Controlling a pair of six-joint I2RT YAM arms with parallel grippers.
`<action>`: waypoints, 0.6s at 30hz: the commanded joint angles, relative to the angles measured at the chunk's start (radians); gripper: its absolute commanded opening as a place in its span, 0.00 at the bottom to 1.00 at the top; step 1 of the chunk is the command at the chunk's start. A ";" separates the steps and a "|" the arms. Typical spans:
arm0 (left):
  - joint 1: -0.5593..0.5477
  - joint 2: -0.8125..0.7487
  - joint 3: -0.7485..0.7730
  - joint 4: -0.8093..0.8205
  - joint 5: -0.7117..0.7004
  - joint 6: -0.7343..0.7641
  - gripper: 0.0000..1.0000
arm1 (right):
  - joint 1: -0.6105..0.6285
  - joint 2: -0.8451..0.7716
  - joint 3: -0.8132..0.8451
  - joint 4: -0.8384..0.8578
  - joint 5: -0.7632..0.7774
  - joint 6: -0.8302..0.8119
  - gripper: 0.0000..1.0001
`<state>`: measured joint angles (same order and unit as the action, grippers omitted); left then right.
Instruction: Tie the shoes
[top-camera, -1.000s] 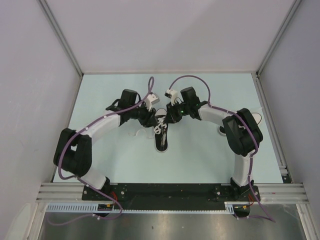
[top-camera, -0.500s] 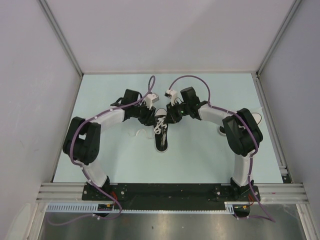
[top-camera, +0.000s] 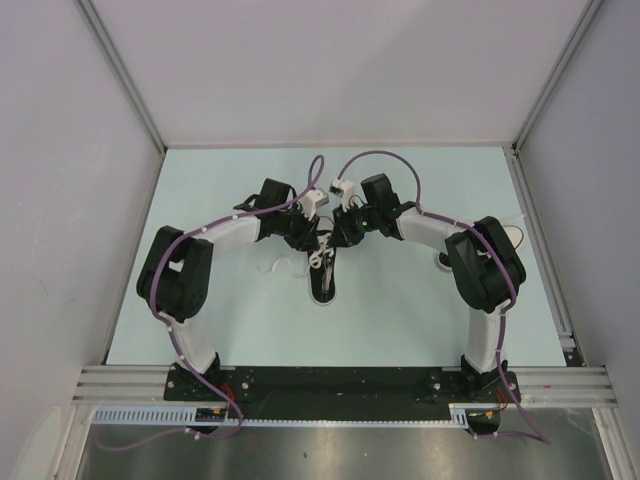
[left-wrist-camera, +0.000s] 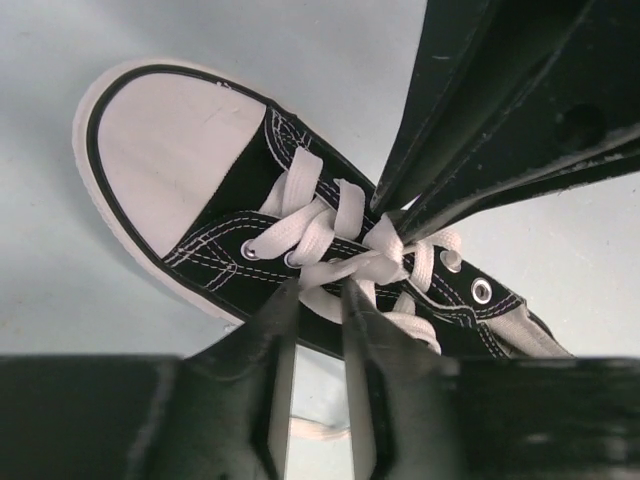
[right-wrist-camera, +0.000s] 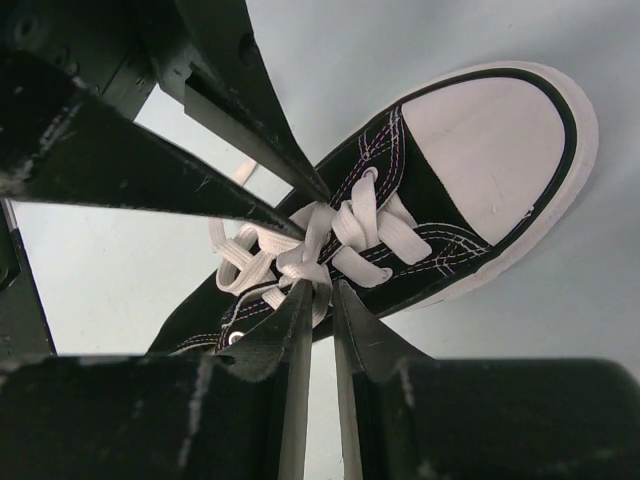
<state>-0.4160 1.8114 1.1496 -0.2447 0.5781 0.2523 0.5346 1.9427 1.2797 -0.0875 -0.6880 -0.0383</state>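
Observation:
A small black sneaker (top-camera: 324, 285) with a white toe cap (left-wrist-camera: 160, 150) lies mid-table, toe pointing away from the arm bases. Both grippers meet over its white laces (left-wrist-camera: 330, 215). My left gripper (left-wrist-camera: 320, 295) stands partly open, a lace strand lying across the gap at its fingertips. My right gripper (right-wrist-camera: 322, 290) is shut on a lace strand next to the knot. The right fingers (left-wrist-camera: 470, 110) come in from the upper right of the left wrist view. One loose lace end (top-camera: 278, 267) trails on the table left of the shoe.
The other sneaker (top-camera: 513, 237) lies at the right, mostly hidden behind the right arm's elbow, with its two ends showing. Grey walls close in the pale blue table on three sides. A metal rail (top-camera: 340, 380) runs along the near edge.
The left arm's elbow has swung inward and its gripper has shifted right onto the laces, its jaws narrowing. The right arm and the shoe have stayed put.

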 joint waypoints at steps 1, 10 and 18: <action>-0.004 0.000 0.042 0.022 0.002 0.007 0.22 | 0.004 -0.037 0.023 -0.038 -0.028 -0.003 0.18; -0.003 -0.023 0.022 0.022 -0.006 0.027 0.03 | -0.001 -0.045 0.012 -0.037 -0.038 -0.002 0.18; 0.005 -0.079 -0.017 0.074 -0.020 0.019 0.00 | -0.002 -0.064 0.003 -0.031 -0.047 0.008 0.19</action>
<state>-0.4160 1.8088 1.1423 -0.2249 0.5606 0.2626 0.5327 1.9335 1.2793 -0.0971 -0.6987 -0.0368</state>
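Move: The free white lace strand I want is practically at my left fingertips, about 1 cm to their right and 1 cm below, already lying in the gap. The knot sits about 1 cm back and 2 cm to the right of that hand, a centimetre below; the toe cap is some 6 cm ahead, 1 cm right and 3 cm down. From my right hand, the strand is roughly 1 cm ahead, 2 cm left and 1 cm lower. I shut my left fingers completely on the strand beside the knot, from roughly a third open, keeping that hand in place until they meet; only then does it begin to creep forward, by barely half a centimetre. My right hand stays put on the other side, keeping its pinch on its own lace. ##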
